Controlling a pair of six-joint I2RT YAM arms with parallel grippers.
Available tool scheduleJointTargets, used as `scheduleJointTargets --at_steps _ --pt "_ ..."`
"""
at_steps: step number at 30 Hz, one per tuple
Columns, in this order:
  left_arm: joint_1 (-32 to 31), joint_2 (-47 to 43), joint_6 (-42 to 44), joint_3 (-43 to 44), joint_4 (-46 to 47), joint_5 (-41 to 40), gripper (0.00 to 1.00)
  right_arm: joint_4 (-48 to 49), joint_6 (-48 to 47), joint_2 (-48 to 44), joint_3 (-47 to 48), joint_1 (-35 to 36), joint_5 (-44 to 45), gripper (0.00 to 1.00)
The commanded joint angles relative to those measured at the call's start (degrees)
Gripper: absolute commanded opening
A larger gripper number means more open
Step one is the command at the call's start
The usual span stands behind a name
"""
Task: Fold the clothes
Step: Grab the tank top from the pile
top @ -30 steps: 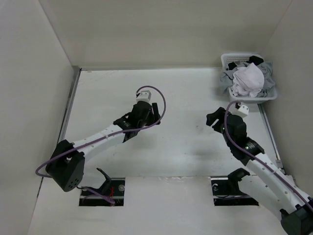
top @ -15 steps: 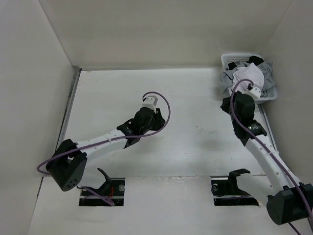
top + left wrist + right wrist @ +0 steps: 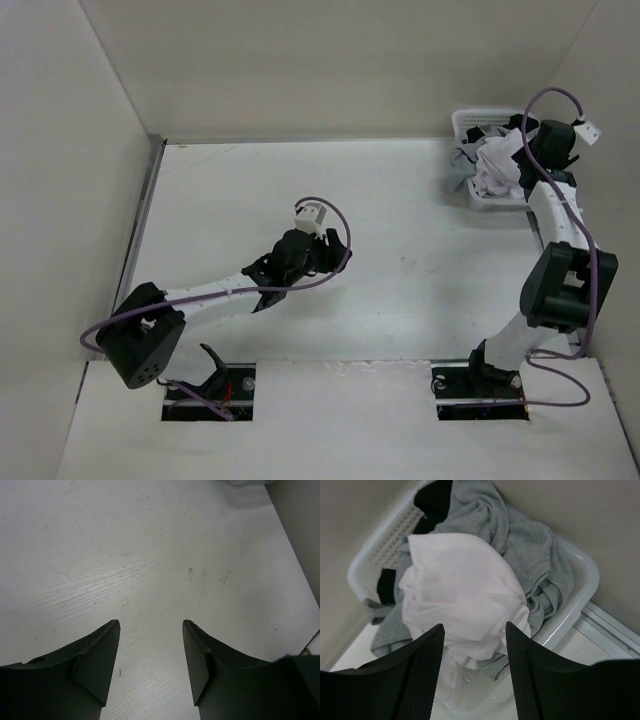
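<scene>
The clothes, a crumpled white T-shirt (image 3: pixel 497 165) (image 3: pixel 460 585), lie on top of the pile in the white basket (image 3: pixel 468 122) (image 3: pixel 585 575) at the table's back right corner. My right gripper (image 3: pixel 532 148) (image 3: pixel 474 626) hangs open just above the basket. In the right wrist view the shirt shows below and between its fingers, with nothing held. My left gripper (image 3: pixel 322 258) (image 3: pixel 151 623) is open over bare white table near the middle, far from the basket, with nothing between its fingers.
Grey garments (image 3: pixel 530 545) and a black one (image 3: pixel 432 500) lie under and around the shirt in the basket. Walls stand close behind and to the right of the basket. Two dark cutouts (image 3: pixel 210 385) (image 3: pixel 475 385) sit at the table's near edge.
The right arm has swung from the middle of the table's right side up to the back corner, over the basket. The left gripper has drifted right and nearer.
</scene>
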Motion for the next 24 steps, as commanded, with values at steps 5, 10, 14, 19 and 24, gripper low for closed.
scheduleJointTargets --at_steps 5,10,14,19,24 --pt "1.1 1.3 -2.2 -1.4 6.9 3.5 0.53 -3.6 -3.1 8.1 6.7 -2.5 -1.9 0.56" --pt "1.4 2.3 -2.2 -1.0 7.0 3.6 0.53 -2.9 -2.8 10.8 7.4 -3.6 -1.6 0.54" --pt "1.5 3.5 -2.2 -0.3 7.0 3.6 0.53 -2.6 -2.6 12.9 9.1 -4.4 -2.3 0.30" --pt "1.9 3.9 -1.9 0.5 6.6 3.6 0.53 2.8 -1.5 7.5 6.0 -4.1 -1.7 0.04" --pt "2.8 3.4 -2.3 1.5 5.7 3.6 0.53 10.0 -2.1 -7.7 1.8 1.1 -2.4 0.01"
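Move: The tank top, the pinkish-white cloth heaped in the white basket, lies under my right hand, about 8 cm down, 2 cm ahead and 3 cm to the right. A grey garment lies some 7 cm to the right of the tank top, and a black one about 8 cm beyond it, by the basket's far rim. From my left hand the tank top is roughly 21 cm ahead and 38 cm to the right, about level. I plunge my open right hand about 7 cm down into the basket, drifting some 4 cm right and a little forward as the fingers tip down about 10 degrees. There I shut them on the white cloth, pinching a fold of the tank top, then draw back up about 5 cm and slightly left. My left hand, empty and open, sinks about 2 cm over the bare table. ##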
